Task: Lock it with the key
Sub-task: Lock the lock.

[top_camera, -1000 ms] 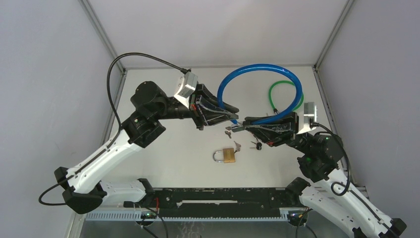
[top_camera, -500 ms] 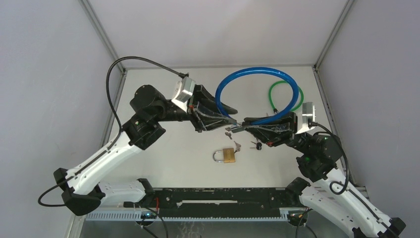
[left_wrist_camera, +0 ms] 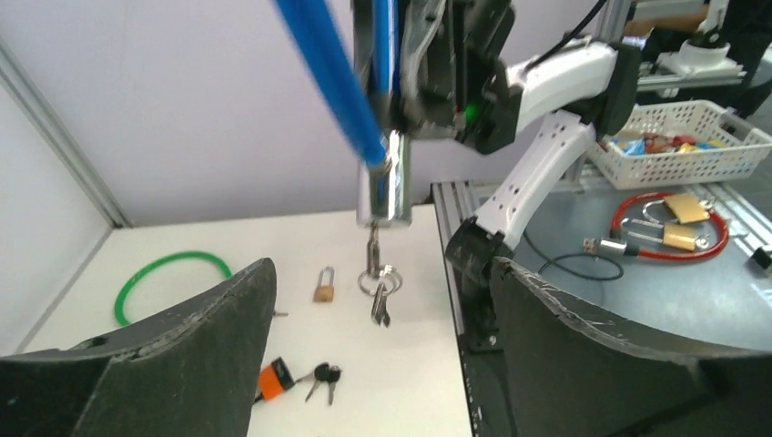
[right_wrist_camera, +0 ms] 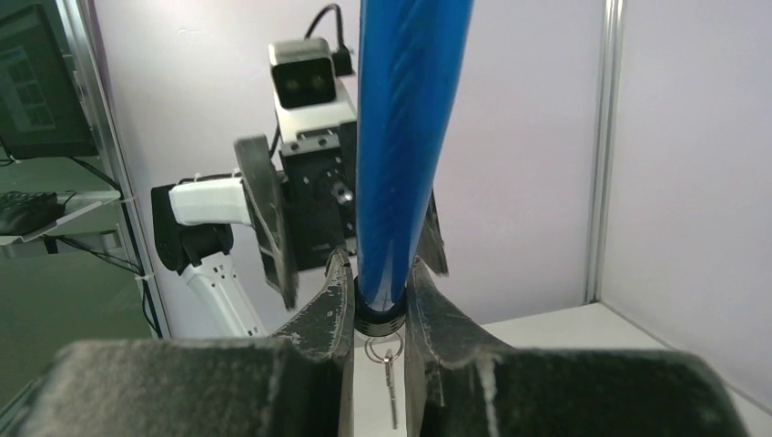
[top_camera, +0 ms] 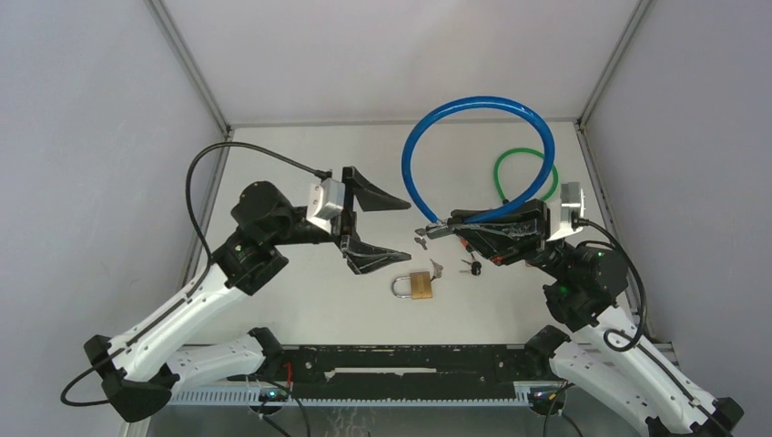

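Observation:
My right gripper point(top_camera: 452, 224) is shut on the end of a blue cable lock point(top_camera: 473, 105) and holds its loop up over the table. The right wrist view shows the black collar point(right_wrist_camera: 378, 311) pinched between my fingers, a key ring point(right_wrist_camera: 382, 350) and key point(right_wrist_camera: 391, 393) hanging below. In the left wrist view a key point(left_wrist_camera: 373, 244) sticks out of the silver lock head point(left_wrist_camera: 386, 187), with spare keys point(left_wrist_camera: 380, 299) dangling from its ring. My left gripper point(top_camera: 403, 230) stands wide open and empty, to the left of the lock head and apart from it.
A brass padlock point(top_camera: 414, 285) lies on the table in front of the grippers, a small key point(top_camera: 436, 268) beside it. Black-headed keys point(top_camera: 472, 266) lie under the right gripper, next to an orange tag point(left_wrist_camera: 273, 378). A green cable loop point(top_camera: 528, 173) rests at the back right.
My left gripper was shut at the key in the lock head. It has opened wide, let go and drawn back to the left. The right gripper still holds the blue lock.

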Available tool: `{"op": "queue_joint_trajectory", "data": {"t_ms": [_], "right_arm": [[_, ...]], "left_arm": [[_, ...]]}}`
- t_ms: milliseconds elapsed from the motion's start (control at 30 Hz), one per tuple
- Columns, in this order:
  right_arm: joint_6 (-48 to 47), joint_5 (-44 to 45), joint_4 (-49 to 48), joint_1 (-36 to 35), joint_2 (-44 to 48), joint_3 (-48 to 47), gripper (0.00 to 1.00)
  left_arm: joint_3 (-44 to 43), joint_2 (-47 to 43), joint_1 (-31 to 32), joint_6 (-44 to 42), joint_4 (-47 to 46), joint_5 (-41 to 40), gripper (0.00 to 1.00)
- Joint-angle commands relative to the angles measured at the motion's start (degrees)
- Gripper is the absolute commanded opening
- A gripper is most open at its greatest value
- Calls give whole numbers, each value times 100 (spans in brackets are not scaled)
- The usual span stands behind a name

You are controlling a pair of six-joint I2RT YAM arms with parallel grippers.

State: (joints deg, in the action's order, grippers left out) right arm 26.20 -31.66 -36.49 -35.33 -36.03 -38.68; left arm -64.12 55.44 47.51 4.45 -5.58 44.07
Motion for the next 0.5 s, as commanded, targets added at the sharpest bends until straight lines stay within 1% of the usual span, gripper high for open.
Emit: {"op": "queue_joint_trajectory", "data": {"t_ms": [0, 100, 200, 333, 400, 467], "right_arm": [[177, 48, -534, -19, -34, -296, 0], [82, 112, -472, -93, -46, -291, 0], [3, 151, -381, -136, -11, -298, 0], [-44, 156, -323, -141, -8, -298, 0], [-51, 153, -324, -154, -7, -298, 0], [-63, 158, -317, -150, -8, -298, 0]], "left_arm": [[245, 117, -22, -275, -240, -185, 84], [272, 278, 9, 292, -669, -66, 74], [277, 356, 40, 407, -697, -44, 60], [239, 443, 132, 401, -645, -4, 52], [212, 493, 174, 397, -616, 12, 50], [178, 537, 203, 401, -594, 54, 46]]}}
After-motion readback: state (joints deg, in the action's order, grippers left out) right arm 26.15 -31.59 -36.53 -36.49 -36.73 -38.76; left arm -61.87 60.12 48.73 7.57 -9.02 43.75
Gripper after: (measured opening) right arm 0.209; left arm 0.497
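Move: The key in the blue cable lock's barrel is about 4 cm to the right of the left hand, 1 cm ahead and some 2 cm below it; the barrel stands just above the key, about 5 cm right, 1 cm ahead and 1 cm up. Around 35 cm below the left hand on the table lie the brass padlock, 3 cm ahead and 5 cm right, and the orange padlock, 13 cm ahead and 16 cm right. From the right hand the key hangs about 5 cm left, level fore-and-aft and 4 cm below. With its fingers still pointing to the right, the left hand sinks about 3 cm, most of it early on, while reaching some 2.5 cm right towards the key under the barrel and edging about 1 cm forward, and its wide-open fingers close to roughly half so that they narrow on either side of the key. The right hand keeps its grip on the cable lock and stays almost in place, holding the barrel with the key end down for the left hand; no touch on the key can be made out yet. ##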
